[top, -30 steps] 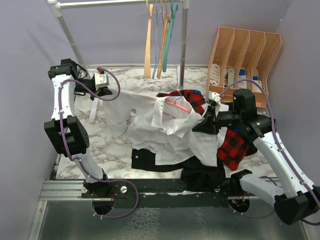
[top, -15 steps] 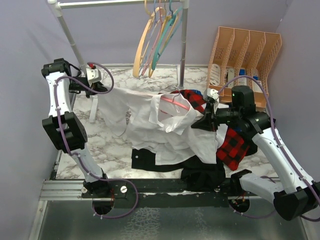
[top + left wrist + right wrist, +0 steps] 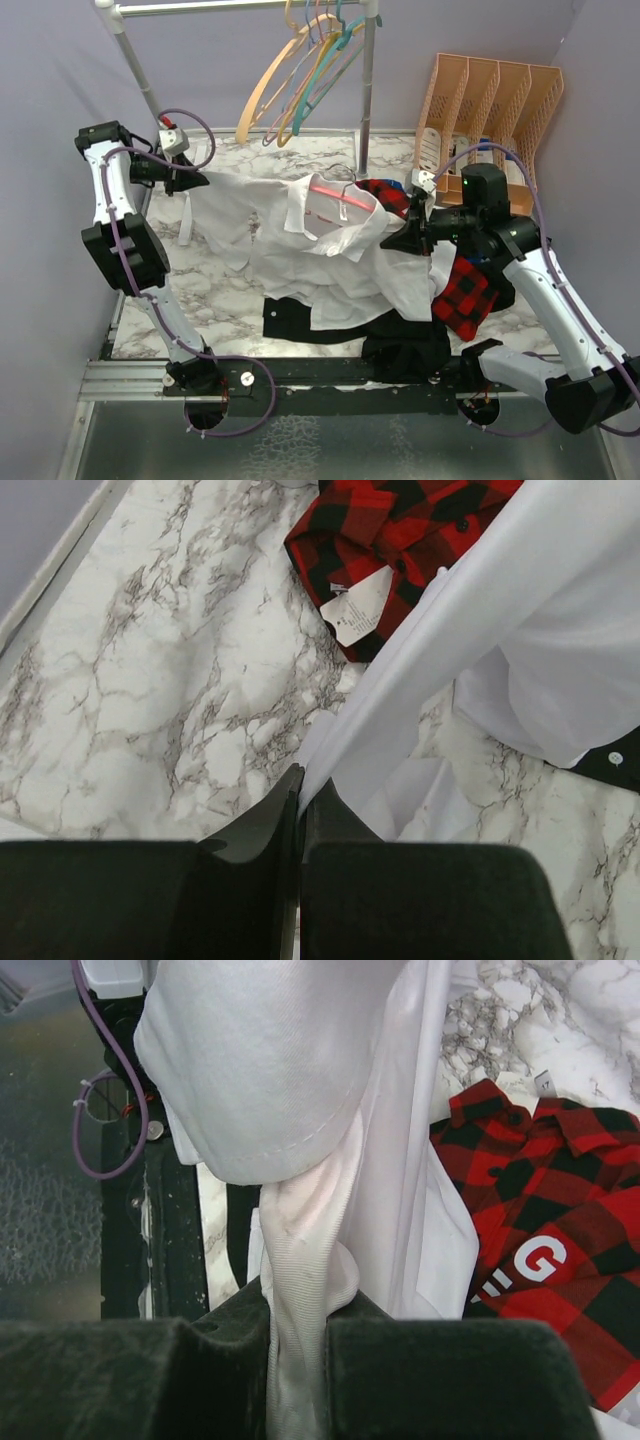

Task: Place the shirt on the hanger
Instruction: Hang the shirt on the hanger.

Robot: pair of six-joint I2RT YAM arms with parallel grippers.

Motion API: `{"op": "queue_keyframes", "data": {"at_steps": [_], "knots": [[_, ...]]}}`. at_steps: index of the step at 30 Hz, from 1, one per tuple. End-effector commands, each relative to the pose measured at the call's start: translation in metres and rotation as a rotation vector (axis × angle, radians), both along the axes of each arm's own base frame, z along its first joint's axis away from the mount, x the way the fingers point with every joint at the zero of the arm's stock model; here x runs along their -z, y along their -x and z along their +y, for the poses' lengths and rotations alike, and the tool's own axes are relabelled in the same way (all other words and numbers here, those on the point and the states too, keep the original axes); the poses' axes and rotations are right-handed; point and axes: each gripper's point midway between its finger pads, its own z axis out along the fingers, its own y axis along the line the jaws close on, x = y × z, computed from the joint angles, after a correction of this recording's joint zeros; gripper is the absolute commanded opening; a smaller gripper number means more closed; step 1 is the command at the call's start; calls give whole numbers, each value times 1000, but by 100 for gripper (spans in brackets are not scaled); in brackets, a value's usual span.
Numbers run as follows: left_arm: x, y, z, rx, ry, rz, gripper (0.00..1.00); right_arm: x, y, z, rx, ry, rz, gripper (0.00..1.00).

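The white shirt (image 3: 300,255) hangs spread above the table, stretched between my two grippers. The pink hanger (image 3: 338,191) lies inside its open collar, one arm showing as a pink bar. My left gripper (image 3: 197,181) is high at the back left, shut on an edge of the shirt; in the left wrist view its fingers (image 3: 302,792) pinch a thin taut fold of the shirt (image 3: 520,630). My right gripper (image 3: 407,238) is at the shirt's right side, shut on a bunched twist of shirt fabric (image 3: 300,1260).
A clothes rail at the back holds several hangers (image 3: 300,80), swung out to the left. A peach file organizer (image 3: 490,100) stands back right. A red-and-black plaid shirt (image 3: 465,295) and a black garment (image 3: 330,325) lie on the marble table (image 3: 220,300) under the white shirt.
My left gripper has drawn back and to the left, pulling the shirt flatter and tighter. The collar and pink hanger shifted left. The hangers on the rail swung left.
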Motion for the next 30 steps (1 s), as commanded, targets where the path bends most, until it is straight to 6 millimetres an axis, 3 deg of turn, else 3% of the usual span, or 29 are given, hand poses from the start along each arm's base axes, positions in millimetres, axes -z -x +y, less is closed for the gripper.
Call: {"op": "queue_keyframes", "data": {"at_steps": [1, 4, 5, 8, 9, 15, 19, 23, 26, 30], "knots": [[31, -31, 101, -173, -138, -88, 0, -37, 14, -4, -29, -45, -72, 1], [33, -25, 102, -209, -81, -38, 2, -45, 11, -2, -24, -57, -68, 1], [32, -20, 98, -214, -65, -20, 21, -46, 10, -1, -27, -60, -59, 1], [18, -4, 80, -224, 10, -4, 92, -48, 7, 1, -29, -60, -48, 1], [9, 2, 72, -224, 34, -15, 98, -47, 5, 0, -17, -51, -55, 1], [-67, 38, 30, -211, 189, -161, 99, -11, -2, -2, 42, 45, -45, 1], [-133, 64, 2, -178, 452, -161, 99, 16, 0, 6, 31, 63, -15, 1], [-174, 87, -26, -104, 430, -237, 99, 28, -5, 12, 43, 100, -44, 1], [-198, 93, -31, -78, 385, -314, 99, 31, -16, 16, 77, 112, -82, 1], [-215, 76, -18, -92, 375, -285, 99, 32, -33, 24, 137, 63, -113, 1]]}}
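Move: My left hand holds the end of the white shirt's left sleeve. The pink hanger in its collar lies about 30 cm to the right and some 8 cm back, near hand height. The loose hangers on the rack are roughly 20 cm to the left hand's right, 15 cm farther out and 15 cm higher. From my right hand, gripping the shirt's other shoulder, the pink hanger is some 12 cm left and 11 cm ahead; the red plaid shirt lies about 20 cm straight ahead, 22 cm lower. With my left hand I draw the sleeve another few centimetres left, away from the collar, and open wide as I go. I dip slightly, then rise about 20 cm, easing back and right, fingers tipping up some 20 degrees. My right hand keeps its grip on the shirt, lifts a little, then lowers about 8 cm with a slight tilt. ##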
